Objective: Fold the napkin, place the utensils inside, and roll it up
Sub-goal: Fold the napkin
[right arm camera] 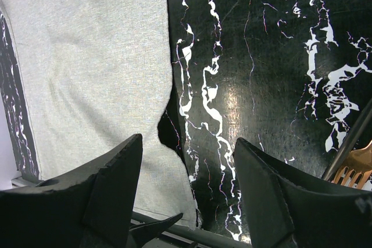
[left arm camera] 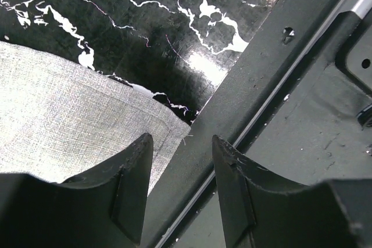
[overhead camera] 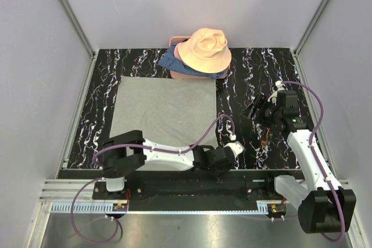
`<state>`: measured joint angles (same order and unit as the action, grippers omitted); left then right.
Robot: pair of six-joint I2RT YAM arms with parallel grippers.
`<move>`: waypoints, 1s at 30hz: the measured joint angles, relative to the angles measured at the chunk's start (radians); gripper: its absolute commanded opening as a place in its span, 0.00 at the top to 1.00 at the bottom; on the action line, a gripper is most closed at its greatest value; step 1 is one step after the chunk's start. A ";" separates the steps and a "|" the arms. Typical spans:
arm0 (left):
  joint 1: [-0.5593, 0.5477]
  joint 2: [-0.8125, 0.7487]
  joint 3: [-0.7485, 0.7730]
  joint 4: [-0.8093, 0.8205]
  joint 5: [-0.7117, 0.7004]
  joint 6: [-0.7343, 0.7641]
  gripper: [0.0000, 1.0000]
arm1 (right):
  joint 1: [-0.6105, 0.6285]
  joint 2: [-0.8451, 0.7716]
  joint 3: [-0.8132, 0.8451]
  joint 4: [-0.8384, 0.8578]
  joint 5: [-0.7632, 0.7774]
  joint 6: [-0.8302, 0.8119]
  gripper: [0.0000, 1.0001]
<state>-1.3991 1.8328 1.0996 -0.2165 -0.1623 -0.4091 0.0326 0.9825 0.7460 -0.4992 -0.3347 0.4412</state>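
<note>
The light-grey napkin (overhead camera: 163,108) lies flat and unfolded on the black marbled table. My left gripper (overhead camera: 225,156) is open and empty, low at the napkin's near right corner. In the left wrist view its fingers straddle that corner (left arm camera: 168,125) and the table's front rail. My right gripper (overhead camera: 260,111) is open and empty, above bare table right of the napkin. Its wrist view shows the napkin (right arm camera: 93,56) to the left. Copper-brown utensils (overhead camera: 267,138) lie partly hidden under the right arm. A fork's tines (right arm camera: 356,170) show at the right edge of the right wrist view.
A peach bucket hat (overhead camera: 204,47) sits on blue patterned fabric (overhead camera: 170,60) and a pink box at the table's back edge. Grey walls enclose the table on three sides. A black front rail (left arm camera: 244,91) runs along the near edge.
</note>
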 measured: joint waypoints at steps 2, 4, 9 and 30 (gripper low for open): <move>-0.001 0.010 0.004 -0.002 -0.003 0.002 0.52 | 0.000 0.000 0.000 0.000 0.000 0.000 0.27; -0.001 0.024 0.022 -0.008 -0.008 0.002 0.56 | 0.000 0.000 0.000 0.000 0.000 0.000 0.27; -0.005 0.051 0.058 -0.029 -0.040 0.002 0.67 | 0.000 -0.002 0.000 0.000 0.000 0.000 0.27; 0.030 -0.100 -0.080 -0.019 -0.103 -0.048 1.00 | 0.000 -0.002 0.000 -0.001 0.000 -0.011 0.27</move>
<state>-1.3689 1.7332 1.0199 -0.2359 -0.2649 -0.4572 0.0326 0.9810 0.7464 -0.4999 -0.3347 0.4297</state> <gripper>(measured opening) 0.012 0.731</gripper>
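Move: The napkin's near right corner lies almost between the left hand's parted fingertips, about 1 cm ahead, 1 cm to the right and 1 cm below, right at the table's front edge. The fork lies some 16 cm ahead of the left hand and 19 cm to its right, about 2 cm lower. From the right hand, that napkin corner is roughly 18 cm back, 15 cm to the left and 13 cm below. The napkin's near right corner is pinched between the left fingertips: the half-open hand creeps about 1 cm forward, slightly right and down over it, and the fingers shut fully. The left hand then draws the corner off to the left, some 3 cm, while rising and edging forward, turning a few degrees counter-clockwise. ##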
